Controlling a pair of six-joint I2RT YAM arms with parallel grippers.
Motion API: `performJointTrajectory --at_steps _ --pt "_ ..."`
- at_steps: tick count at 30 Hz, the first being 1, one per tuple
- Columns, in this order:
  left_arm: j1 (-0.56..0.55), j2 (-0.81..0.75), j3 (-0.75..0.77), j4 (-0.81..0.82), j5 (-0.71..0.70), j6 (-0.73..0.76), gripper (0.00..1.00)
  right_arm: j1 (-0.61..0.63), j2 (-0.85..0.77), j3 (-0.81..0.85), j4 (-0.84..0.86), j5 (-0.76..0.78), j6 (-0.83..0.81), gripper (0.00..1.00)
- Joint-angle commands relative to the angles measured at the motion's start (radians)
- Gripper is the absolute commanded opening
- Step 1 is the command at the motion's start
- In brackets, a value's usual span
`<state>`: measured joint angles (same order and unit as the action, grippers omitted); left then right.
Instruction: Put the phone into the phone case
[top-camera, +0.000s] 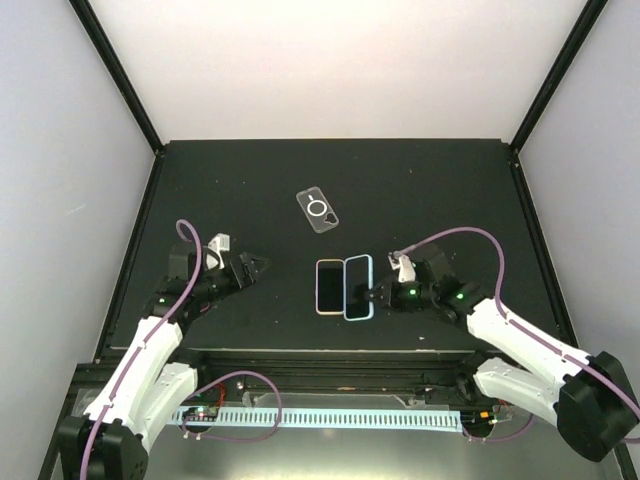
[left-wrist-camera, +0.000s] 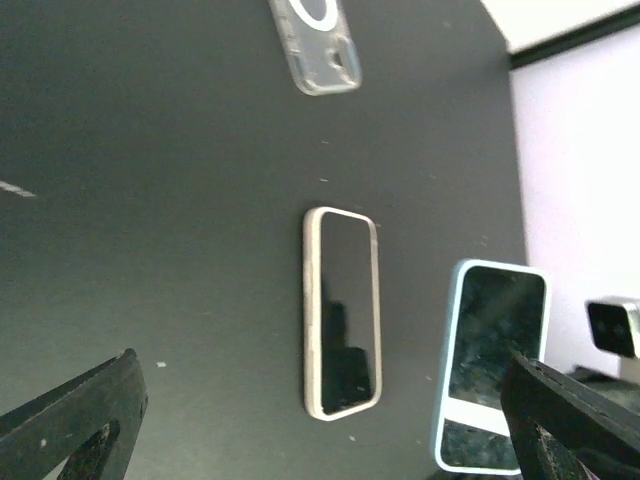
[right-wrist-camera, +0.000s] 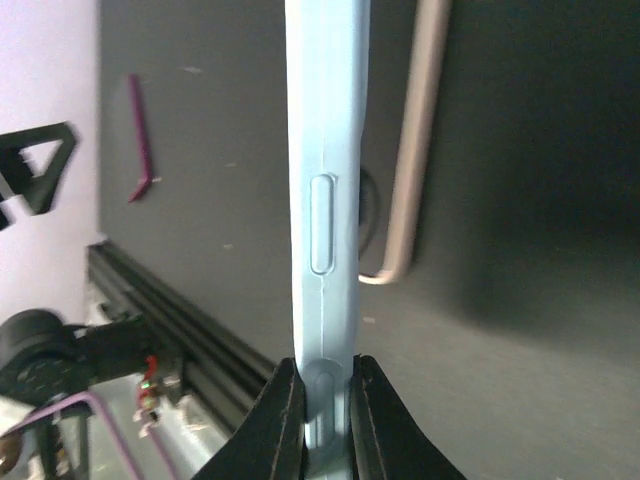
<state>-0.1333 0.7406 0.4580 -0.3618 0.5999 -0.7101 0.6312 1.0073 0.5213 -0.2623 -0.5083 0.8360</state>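
Note:
A phone (top-camera: 330, 286) with a cream rim and black screen lies flat, face up, near the table's front middle; it also shows in the left wrist view (left-wrist-camera: 343, 312). Right beside it is a light-blue phone case (top-camera: 359, 287) with a dark glossy face filling it. My right gripper (top-camera: 375, 296) is shut on that case's near edge, seen edge-on between the jaws (right-wrist-camera: 327, 300). My left gripper (top-camera: 262, 268) stands open to the left of the cream-rimmed phone, holding nothing, its fingers (left-wrist-camera: 75, 420) wide apart.
A clear case (top-camera: 317, 209) with a white ring lies farther back at the centre, also in the left wrist view (left-wrist-camera: 318, 45). A black frame rail (top-camera: 330, 352) runs along the table's near edge. White walls close in the back and sides.

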Motion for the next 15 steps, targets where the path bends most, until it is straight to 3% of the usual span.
performJointTrajectory --at_steps 1,8,15 --pt "0.009 0.022 0.073 -0.104 -0.204 0.015 0.99 -0.062 -0.068 -0.019 -0.134 0.097 -0.083 0.04" --pt "0.015 0.075 0.115 -0.220 -0.506 -0.014 0.99 -0.157 -0.047 -0.093 -0.132 0.059 -0.160 0.04" --pt "0.036 0.132 0.140 -0.266 -0.654 -0.043 0.99 -0.209 0.060 -0.139 -0.046 0.015 -0.186 0.06"
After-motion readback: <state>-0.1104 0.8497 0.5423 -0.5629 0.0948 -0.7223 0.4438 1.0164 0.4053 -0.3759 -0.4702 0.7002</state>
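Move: The right hand holds the blue-cased phone by its right edge, its middle about 4 cm left and 2 cm ahead; the bare table spot it is taken to lies some 3 cm right, level ahead, 8 cm below. The cream-cased phone lies 10 cm left of this hand and 4 cm ahead, 8 cm below. For the empty left hand, the magenta-rimmed phone lies roughly 18 cm left, 4 cm back and 11 cm below; the clear case is 15 cm right and 20 cm ahead. Keeping its pinch on the right edge of the blue-cased phone, the right hand carries it down and to the right by about 6 cm each way, away from the cream-cased phone and towards the bare table, easing off at the end. Meanwhile the left hand, fingers staying wide open, sweeps left about 8 cm towards the magenta-rimmed phone while sinking half as far, its wrist swinging counter-clockwise and rolling left side up, some 30 degrees in all. ##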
